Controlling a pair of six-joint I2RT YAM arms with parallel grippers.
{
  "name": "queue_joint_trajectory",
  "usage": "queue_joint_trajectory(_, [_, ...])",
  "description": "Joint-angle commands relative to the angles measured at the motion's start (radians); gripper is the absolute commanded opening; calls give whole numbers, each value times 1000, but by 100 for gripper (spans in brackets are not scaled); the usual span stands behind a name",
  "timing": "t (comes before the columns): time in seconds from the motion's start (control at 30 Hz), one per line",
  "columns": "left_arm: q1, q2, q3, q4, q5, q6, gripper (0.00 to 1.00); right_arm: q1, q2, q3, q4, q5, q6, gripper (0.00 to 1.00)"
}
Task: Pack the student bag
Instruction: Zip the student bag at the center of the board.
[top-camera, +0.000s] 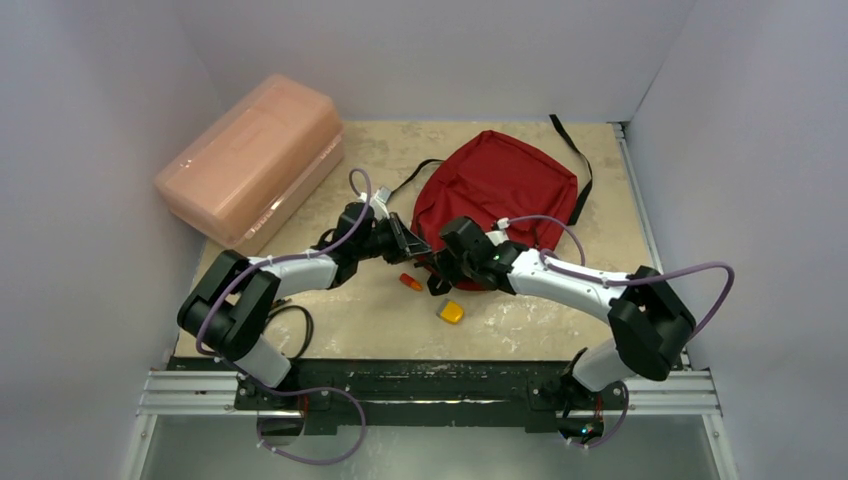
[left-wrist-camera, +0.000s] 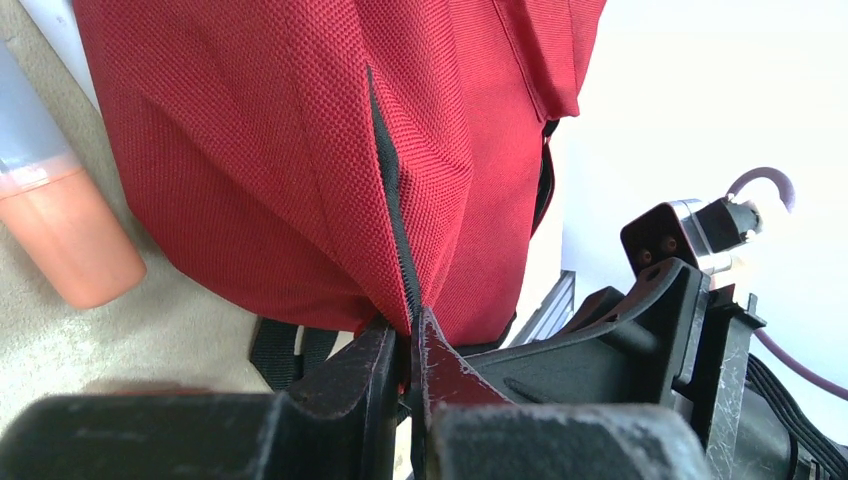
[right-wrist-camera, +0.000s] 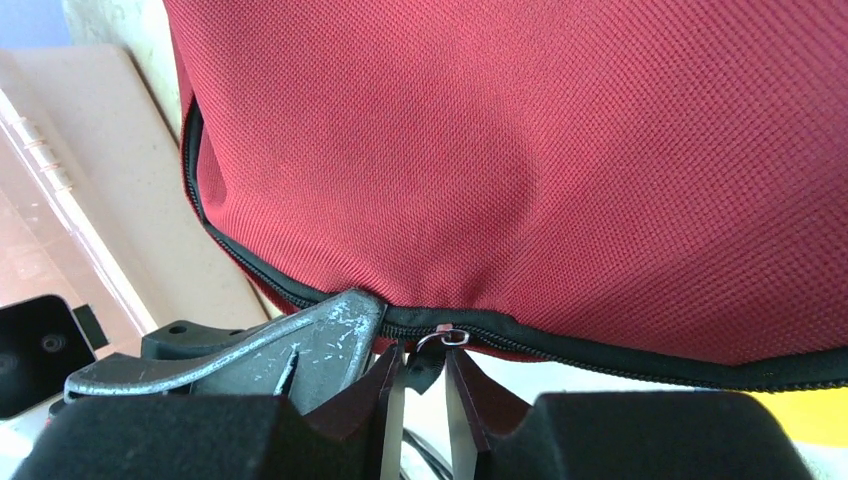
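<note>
The student bag (top-camera: 500, 185), dark red with black straps, lies at the back middle of the table. My left gripper (top-camera: 415, 245) is at its near-left edge, shut on the fabric beside the black zipper line (left-wrist-camera: 395, 200). In the left wrist view the jaws (left-wrist-camera: 410, 335) pinch that seam. My right gripper (top-camera: 440, 275) is just right of it at the bag's near edge. Its jaws (right-wrist-camera: 424, 378) stand narrowly apart, closing on the black zipper pull (right-wrist-camera: 420, 362) that hangs from a small metal ring (right-wrist-camera: 450, 338). The left gripper's scratched finger (right-wrist-camera: 300, 345) sits right next to it.
A pink translucent plastic box (top-camera: 255, 160) stands at the back left against the wall. A small orange-red item (top-camera: 410, 282) and a yellow item (top-camera: 451, 312) lie on the table just in front of the grippers. A black strap (top-camera: 585, 170) trails off the bag's right side.
</note>
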Motion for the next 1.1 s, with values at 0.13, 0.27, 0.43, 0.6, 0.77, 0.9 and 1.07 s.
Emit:
queue_joint_trajectory(0.13, [-15, -35, -4, 68, 3, 48, 0, -16, 26, 64, -52, 36, -112, 0])
queue_joint_trajectory(0.27, [-4, -46, 13, 1, -22, 52, 0, -16, 42, 108, -155, 53, -313, 0])
queue_joint_trajectory(0.43, [37, -47, 59, -118, -69, 45, 0, 11, 142, 214, -401, 133, -566, 0])
queue_joint_trajectory(0.6, [83, -36, 142, -281, -124, 87, 0, 40, 63, 84, -293, 114, -774, 0])
queue_joint_trajectory(0.77, [147, -18, 195, -316, -132, 128, 0, 35, 31, 21, -360, 120, -838, 0])
queue_joint_trajectory(0.9, [176, 0, 262, -384, -130, 193, 0, 1, 14, -24, -428, 148, -796, 0])
queue_joint_trajectory(1.07, [183, 27, 309, -427, -74, 216, 0, -22, -69, -10, -473, 266, -773, 0])
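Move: The zipper pull sits right at my right fingertips, its tab between the half-open pads, roughly 1 cm ahead and a touch lower. From that hand the orange stick lies about 4 cm back, 6 cm left, and the yellow block some 10 cm back, 2 cm left, both near 9 cm below; the bag's body centres about 12 cm ahead, 11 cm right. From my left hand, pinching the bag's corner, the pull is about 2 cm back and 3 cm right. I shut my right fingers on the pull tab, then draw it along the bag's near edge, away from my left hand: about 10 cm right, 6 cm down and 4 cm back, rolling the wrist some 50 degrees counter-clockwise. My left hand keeps its pinch on the corner and, after dipping slightly, pulls the other way, forward and left by about 5 cm each. ##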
